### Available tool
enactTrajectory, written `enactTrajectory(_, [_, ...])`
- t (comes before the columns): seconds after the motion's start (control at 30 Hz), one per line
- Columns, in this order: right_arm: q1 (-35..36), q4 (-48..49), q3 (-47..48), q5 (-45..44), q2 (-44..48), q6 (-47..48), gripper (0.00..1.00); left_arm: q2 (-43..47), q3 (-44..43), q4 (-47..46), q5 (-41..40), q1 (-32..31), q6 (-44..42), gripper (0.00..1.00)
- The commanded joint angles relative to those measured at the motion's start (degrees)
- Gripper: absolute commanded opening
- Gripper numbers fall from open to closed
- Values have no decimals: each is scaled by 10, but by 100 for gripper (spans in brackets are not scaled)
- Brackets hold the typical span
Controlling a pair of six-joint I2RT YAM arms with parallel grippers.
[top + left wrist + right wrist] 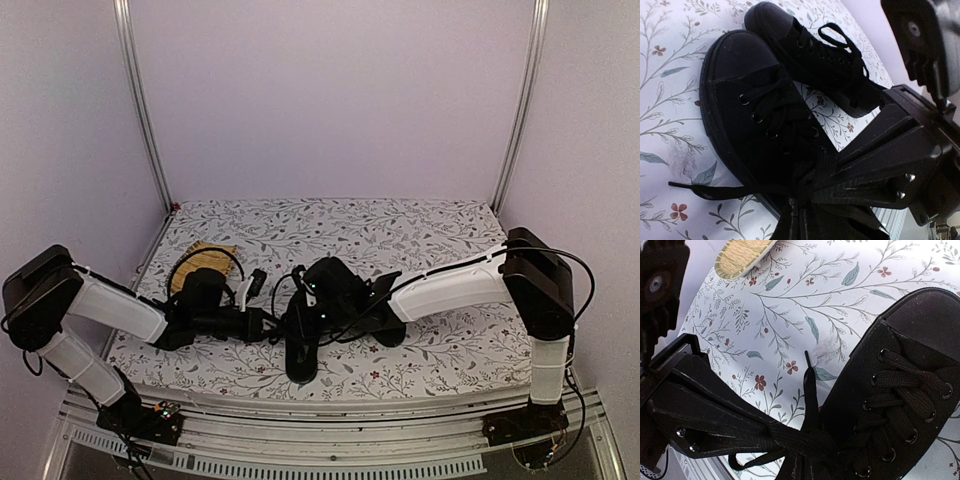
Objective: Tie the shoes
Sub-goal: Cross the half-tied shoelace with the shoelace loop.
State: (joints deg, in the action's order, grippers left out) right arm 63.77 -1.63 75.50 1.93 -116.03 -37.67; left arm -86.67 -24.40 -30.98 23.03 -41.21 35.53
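Note:
Two black canvas shoes lie on the floral cloth. The near shoe (300, 358) (755, 115) (910, 390) is between both grippers; the other shoe (388, 332) (820, 55) lies to its right. My left gripper (270, 322) (800, 210) is shut on a black lace at the shoe's tongue. My right gripper (302, 312) (807, 462) is shut on the lace there too, meeting the left one. One loose lace end (810, 382) (695, 190) trails onto the cloth. The soles and insoles are hidden.
A yellow woven mat (200, 262) (742, 257) lies at the back left, behind my left arm. The floral cloth (400, 230) covers the table, with white walls and metal posts (140, 110) around it.

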Motion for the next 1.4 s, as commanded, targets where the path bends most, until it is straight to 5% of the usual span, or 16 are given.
enactTrajectory(0.0, [3, 2, -5, -38, 2, -10, 2, 12, -4, -5, 12, -12, -15, 0])
enactTrajectory(0.27, [0, 3, -14, -41, 4, -19, 2, 22, -6, 14, 10, -16, -31, 0])
enactTrajectory(0.63, [1, 10, -25, -35, 10, -20, 2, 71, -21, 78, -32, 32, -47, 36])
enactTrajectory(1.17, [0, 15, -26, -30, 12, -19, 2, -64, -118, 143, 34, 95, -63, 39])
enactTrajectory(1.37, [0, 16, -25, -27, 10, -19, 2, -44, -115, 146, 38, 133, -73, 42])
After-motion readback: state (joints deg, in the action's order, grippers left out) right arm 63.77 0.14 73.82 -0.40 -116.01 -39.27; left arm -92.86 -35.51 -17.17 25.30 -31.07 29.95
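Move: Ahead of the left hand lies the free lace end, its middle about 5 cm forward, 3 cm to the left and 2 cm lower. The near shoe's middle is roughly 2 cm forward, 4 cm right and 5 cm below, with the other shoe some 20 cm right, 5 cm forward and 5 cm below. From the right hand, which pinches the loop, that lace end is about 5 cm forward, 4 cm left and 2 cm below. Opening its shut fingers to about two-fifths, the left hand lets go of the loop lace beside the right fingertips and arcs some 6 cm forward and 3 cm left, rising over 2 cm, then dipping to just below its starting height so the gap straddles the free lace end. The right hand keeps the loop pinched, barely shifting. ##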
